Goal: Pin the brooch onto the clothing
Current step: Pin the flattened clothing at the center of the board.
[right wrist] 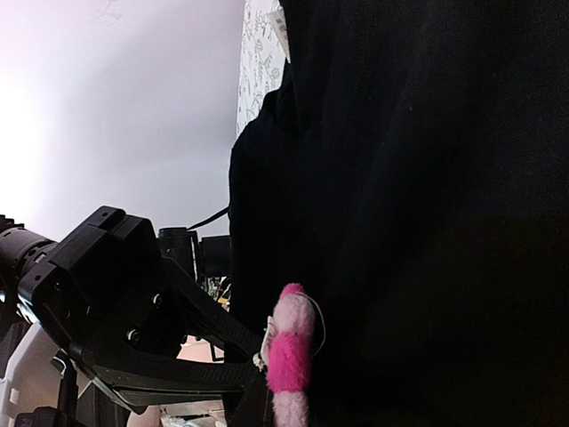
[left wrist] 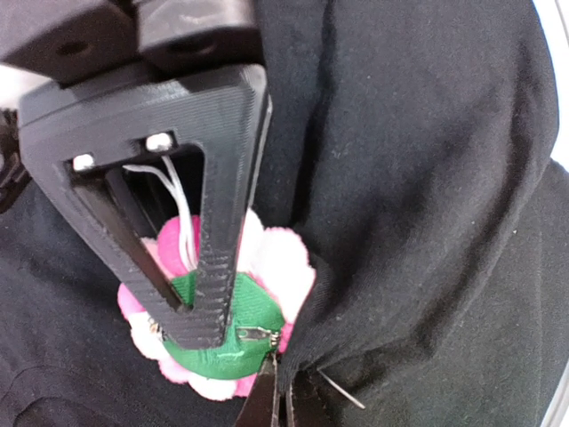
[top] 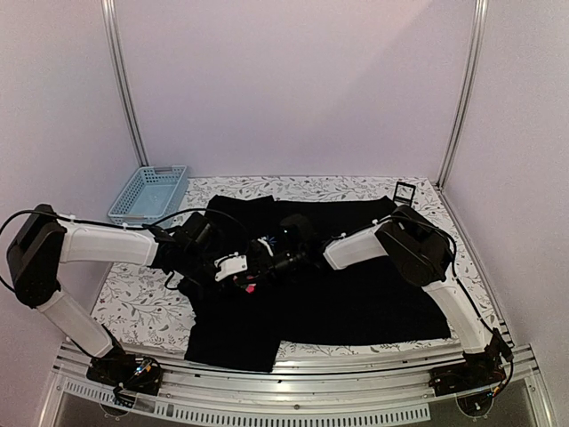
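Observation:
The clothing (top: 356, 285) is a black shirt spread over the table, with a fold lifted near its left end. Both arms meet there. The brooch (left wrist: 267, 258), pink and white petals with a green back and a metal clasp, is turned back-up against that fold. My right gripper (top: 269, 258) is shut on the brooch, one of its fingers (left wrist: 213, 267) lying across the green back. My left gripper (left wrist: 280, 405) is shut on the edge of the fold (left wrist: 307, 351) just below the clasp. The pin's thin tip (left wrist: 342, 391) pokes out of the fabric. In the right wrist view the brooch (right wrist: 289, 360) shows edge-on against the shirt (right wrist: 427, 222).
A light-blue basket (top: 149, 193) stands at the table's back left. A small black stand (top: 404, 189) sits at the back right. The patterned tabletop (top: 133, 302) shows around the shirt, and metal posts frame the back corners.

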Controlling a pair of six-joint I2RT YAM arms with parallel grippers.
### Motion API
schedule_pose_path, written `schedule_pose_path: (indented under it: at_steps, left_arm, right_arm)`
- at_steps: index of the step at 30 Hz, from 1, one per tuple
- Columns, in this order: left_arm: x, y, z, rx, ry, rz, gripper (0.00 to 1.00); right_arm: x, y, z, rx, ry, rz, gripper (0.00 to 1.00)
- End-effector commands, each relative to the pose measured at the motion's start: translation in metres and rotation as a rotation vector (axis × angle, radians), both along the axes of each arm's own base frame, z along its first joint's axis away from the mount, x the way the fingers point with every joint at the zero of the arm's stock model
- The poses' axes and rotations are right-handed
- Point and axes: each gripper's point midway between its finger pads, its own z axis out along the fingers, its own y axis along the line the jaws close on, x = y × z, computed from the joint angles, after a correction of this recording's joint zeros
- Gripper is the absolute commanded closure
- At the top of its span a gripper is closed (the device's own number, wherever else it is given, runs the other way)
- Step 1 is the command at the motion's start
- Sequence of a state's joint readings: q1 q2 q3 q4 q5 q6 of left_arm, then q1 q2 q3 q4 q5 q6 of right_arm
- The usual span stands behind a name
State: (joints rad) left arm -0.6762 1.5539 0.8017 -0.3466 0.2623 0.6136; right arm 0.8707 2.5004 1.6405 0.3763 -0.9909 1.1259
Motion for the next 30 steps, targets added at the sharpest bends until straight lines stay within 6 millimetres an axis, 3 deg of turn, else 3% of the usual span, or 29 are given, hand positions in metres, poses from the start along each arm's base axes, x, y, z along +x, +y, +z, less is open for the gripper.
schedule_pose_path:
  at_steps: [1, 8, 15, 23, 30]
  left_arm:
    - [0.004, -0.002, 0.005, -0.020, -0.039, -0.001, 1.00]
    - [0.006, 0.000, 0.006, -0.019, -0.041, 0.017, 1.00]
    - [-0.001, 0.003, 0.005, -0.017, -0.012, 0.008, 1.00]
    - [-0.008, 0.006, 0.007, -0.014, 0.003, -0.002, 0.84]
    - [-0.024, 0.015, 0.023, -0.032, 0.067, -0.021, 0.59]
  right_arm:
    - [-0.030, 0.005, 0.018, 0.092, 0.012, 0.129, 1.00]
    - [-0.049, 0.001, 0.019, 0.103, 0.036, 0.185, 1.00]
    - [-0.058, -0.007, 0.034, 0.145, 0.019, 0.222, 1.00]
    - [-0.058, -0.006, 0.041, 0.159, 0.000, 0.227, 1.00]
    - [-0.056, -0.005, 0.042, 0.164, 0.000, 0.218, 1.00]
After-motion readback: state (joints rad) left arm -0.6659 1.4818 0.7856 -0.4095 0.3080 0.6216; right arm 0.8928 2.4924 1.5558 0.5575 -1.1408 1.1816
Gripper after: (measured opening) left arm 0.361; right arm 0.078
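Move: The left fingers pinch the raised fold of the clothing. The brooch, green back upward, has its middle about 2 cm ahead of them, 2 cm to their right and about level. The star print lies some 11 cm ahead, 7 cm to their right and 5 cm lower. The right fingers hold the brooch with its middle practically at their tips, the fold roughly 3 cm behind and 1 cm to their left, about level. Keeping its pinch on the brooch, the right hand presses it against the raised fold and carries it about 4 cm back towards the robot's base, turning slightly counter-clockwise and rising a little at the end. The left hand gives way about 1 cm the same way with the clothing, then opens its fingers by a third, letting go of the fold as it begins to rise. ##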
